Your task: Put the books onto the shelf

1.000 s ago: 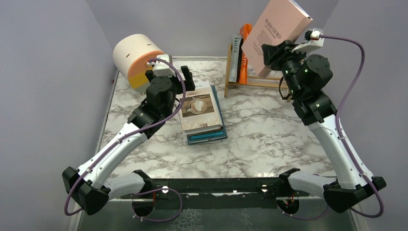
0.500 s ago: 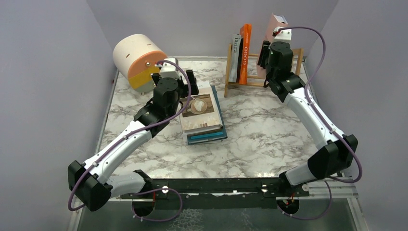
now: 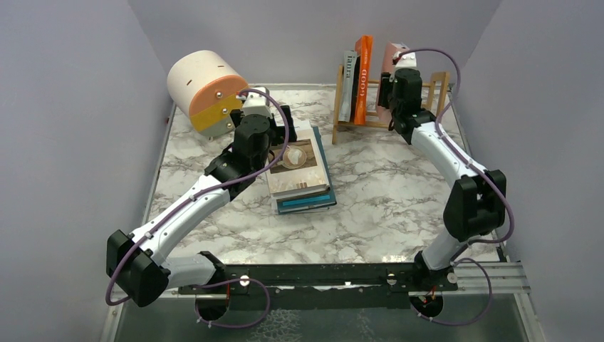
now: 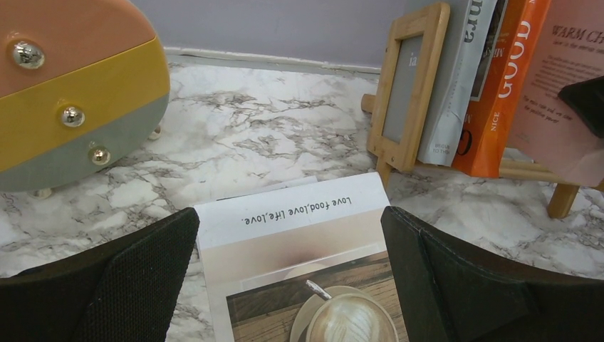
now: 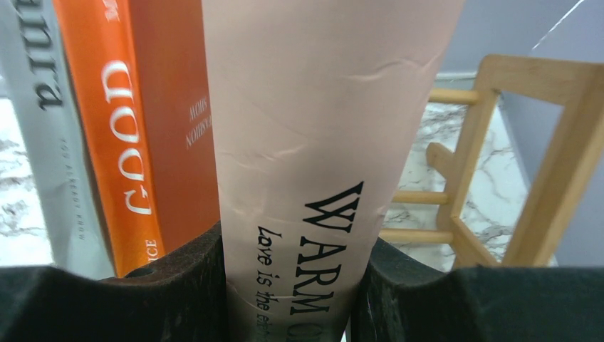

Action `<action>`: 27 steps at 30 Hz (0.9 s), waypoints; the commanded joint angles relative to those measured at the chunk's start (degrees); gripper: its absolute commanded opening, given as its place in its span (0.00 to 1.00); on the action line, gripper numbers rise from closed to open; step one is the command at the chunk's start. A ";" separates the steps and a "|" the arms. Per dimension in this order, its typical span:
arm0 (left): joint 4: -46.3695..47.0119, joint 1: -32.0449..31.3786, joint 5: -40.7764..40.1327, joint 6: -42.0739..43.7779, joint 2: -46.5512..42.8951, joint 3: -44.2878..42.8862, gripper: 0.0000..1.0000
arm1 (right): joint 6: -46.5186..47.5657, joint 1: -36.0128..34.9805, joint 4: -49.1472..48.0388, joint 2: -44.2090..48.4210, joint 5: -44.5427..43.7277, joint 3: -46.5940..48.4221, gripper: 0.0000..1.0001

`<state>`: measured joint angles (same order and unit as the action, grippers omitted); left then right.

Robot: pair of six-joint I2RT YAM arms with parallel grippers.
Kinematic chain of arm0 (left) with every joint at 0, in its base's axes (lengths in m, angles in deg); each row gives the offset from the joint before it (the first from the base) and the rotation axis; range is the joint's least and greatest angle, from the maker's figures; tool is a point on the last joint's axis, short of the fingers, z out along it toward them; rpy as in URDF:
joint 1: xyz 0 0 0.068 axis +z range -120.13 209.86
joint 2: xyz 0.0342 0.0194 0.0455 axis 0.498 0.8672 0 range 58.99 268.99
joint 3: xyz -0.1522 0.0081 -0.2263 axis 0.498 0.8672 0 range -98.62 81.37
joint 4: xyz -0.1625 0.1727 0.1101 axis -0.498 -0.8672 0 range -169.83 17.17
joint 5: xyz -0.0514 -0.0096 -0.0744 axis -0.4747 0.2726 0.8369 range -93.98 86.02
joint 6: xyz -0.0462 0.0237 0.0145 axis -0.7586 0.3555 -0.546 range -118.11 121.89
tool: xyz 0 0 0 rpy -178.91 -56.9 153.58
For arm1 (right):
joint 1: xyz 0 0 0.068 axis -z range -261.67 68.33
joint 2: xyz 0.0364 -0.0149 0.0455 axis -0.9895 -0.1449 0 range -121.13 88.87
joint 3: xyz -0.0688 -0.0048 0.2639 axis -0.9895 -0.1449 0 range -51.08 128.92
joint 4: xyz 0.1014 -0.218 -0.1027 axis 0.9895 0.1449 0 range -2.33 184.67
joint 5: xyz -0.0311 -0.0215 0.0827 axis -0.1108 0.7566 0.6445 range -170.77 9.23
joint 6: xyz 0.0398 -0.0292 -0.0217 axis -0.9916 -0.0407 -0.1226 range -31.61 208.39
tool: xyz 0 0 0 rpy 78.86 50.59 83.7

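My right gripper (image 3: 388,84) (image 5: 292,251) is shut on the spine of a pink book (image 3: 394,55) (image 5: 320,128), which stands upright in the light-wood shelf (image 3: 337,107) (image 5: 563,142), right of an orange book (image 3: 364,71) (image 5: 128,128) and a grey book (image 3: 349,82) (image 5: 35,142). A stack of books (image 3: 300,174) lies flat mid-table; the top one (image 4: 299,242) has a coffee-cup cover. My left gripper (image 3: 283,125) (image 4: 290,219) hovers open over the stack's far end, with a finger past each side of the top cover.
A round cream, orange and yellow drawer drum (image 3: 203,89) (image 4: 71,92) sits at the back left, close to my left wrist. The shelf's right half (image 5: 427,196) shows bare rails. Purple walls close in the marble table (image 3: 399,185) on three sides.
My right arm swung the pink book down from a high tilt and stood it in the shelf beside the orange book. My left gripper sank a little over the stack, staying open.
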<state>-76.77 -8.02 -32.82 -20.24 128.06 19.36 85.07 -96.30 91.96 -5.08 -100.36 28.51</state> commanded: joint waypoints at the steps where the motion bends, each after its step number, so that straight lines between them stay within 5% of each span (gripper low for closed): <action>1: 1.66 -0.08 0.87 0.62 0.44 -0.01 0.99 | 1.20 0.29 -3.88 -4.27 3.95 2.21 0.01; 27: 1.60 1.05 1.58 -0.59 0.13 2.19 0.99 | -1.80 0.36 -3.40 -18.57 11.24 11.10 0.01</action>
<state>-76.36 -7.35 -32.65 -20.48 128.46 21.30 84.77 -96.13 89.12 -21.51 -91.27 36.12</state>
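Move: My right hand holds the pink book upright by its spine. The free place on the shelf beside the orange book lies about 12 cm ahead, 5 cm to the left and 8 cm below. The orange book stands some 3 cm left of that place and level with it, the grey book about 4 cm left again; the shelf's right end frame is roughly 8 cm ahead and 9 cm right of my hand. From my left hand the free place is about 26 cm ahead, 26 cm right and 13 cm lower. With my right hand I keep the pink book pinched and lower it quickly by about 8 cm, tipping it some 8 degrees forward while easing ahead and left. Then I stop sinking and slide it on, nearly level, forward and left into the free place beside the orange book, for some 5 cm forward and 4 cm left in all, turning slightly counter-clockwise. ##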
